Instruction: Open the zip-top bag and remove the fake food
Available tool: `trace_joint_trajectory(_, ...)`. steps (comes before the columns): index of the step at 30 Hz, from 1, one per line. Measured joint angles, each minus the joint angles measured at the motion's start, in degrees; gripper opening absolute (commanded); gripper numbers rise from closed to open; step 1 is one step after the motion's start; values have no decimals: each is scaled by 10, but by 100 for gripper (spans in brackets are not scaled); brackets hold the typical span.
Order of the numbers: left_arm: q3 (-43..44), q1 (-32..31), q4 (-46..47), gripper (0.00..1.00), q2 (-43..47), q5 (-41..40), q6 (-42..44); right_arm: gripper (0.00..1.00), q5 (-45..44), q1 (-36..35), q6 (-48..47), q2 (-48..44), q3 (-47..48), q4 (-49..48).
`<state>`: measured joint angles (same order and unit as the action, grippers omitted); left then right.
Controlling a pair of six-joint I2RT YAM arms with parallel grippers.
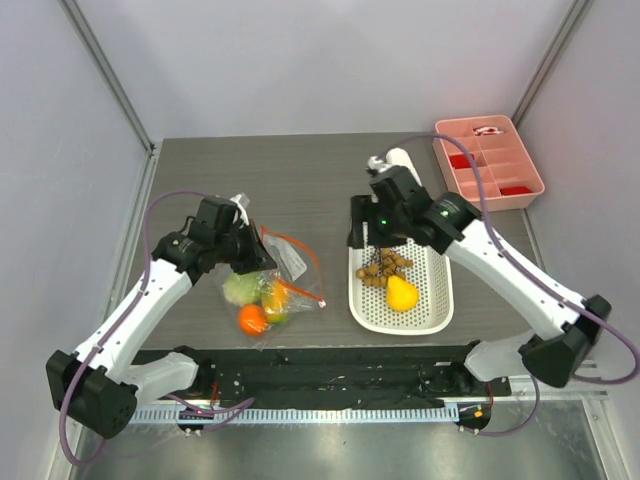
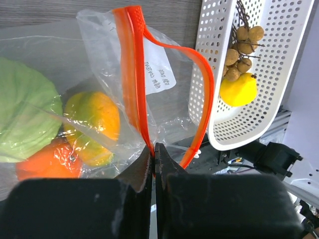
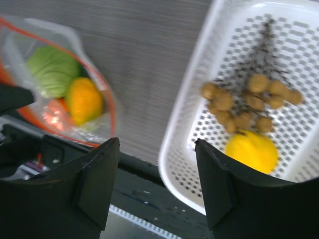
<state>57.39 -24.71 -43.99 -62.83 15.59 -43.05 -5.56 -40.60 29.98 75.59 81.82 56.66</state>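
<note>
The clear zip-top bag point(image 1: 290, 256) lies on the table left of centre, its orange-red zip strip point(image 2: 130, 74) parted into a loop. Inside it are a green cabbage point(image 2: 25, 114), a green-orange mango point(image 2: 94, 124) and an orange point(image 2: 47, 162). My left gripper point(image 2: 154, 147) is shut on the zip strip at the bag's mouth. A bunch of brown grapes point(image 1: 385, 266) and a yellow pear point(image 1: 402, 293) lie in the white perforated basket point(image 1: 400, 328). My right gripper point(image 3: 157, 142) is open and empty, hovering over the basket's left rim point(image 3: 189, 124).
A pink compartment tray point(image 1: 488, 160) stands at the back right corner. The black base rail point(image 1: 330, 375) runs along the near edge, just below the bag and basket. Bare table lies between bag and basket.
</note>
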Motion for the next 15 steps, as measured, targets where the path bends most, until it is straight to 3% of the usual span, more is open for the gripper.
trace_joint_trajectory(5,11,0,-7,0,7,0,0,45,80,-78,7,99,43,-104)
trace_joint_trajectory(11,16,0,-13,0,19,2,-3,32,179,-120,47,207,40,-217)
trace_joint_trajectory(15,17,0,-21,0,26,3,-6,31,212,-130,74,249,32,-269)
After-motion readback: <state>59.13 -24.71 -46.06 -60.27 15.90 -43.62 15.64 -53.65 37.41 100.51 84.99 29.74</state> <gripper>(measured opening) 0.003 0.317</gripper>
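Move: The mango inside the zip-top bag lies about 26 cm to the right hand's left, 6 cm back and some 15 cm below; the bag's open mouth is nearer, 20 cm left, 2 cm back and 8 cm down. The cabbage sits 9 cm left of the mango and 3 cm farther out, the orange 7 cm left and 5 cm nearer the base. From the left hand, the mango is straight below by about 10 cm and 3 cm back. Leftward and fast at first, then slowing, the empty right hand sweeps some 20 cm from the tray's side to the bag's mouth, sinking about 6 cm in the later part. Its wrist swings some 20 degrees counter-clockwise and rolls left side up while the fingers narrow to about a third open. The left hand keeps its pinch on the bag's rim and raises it about 2 cm. ##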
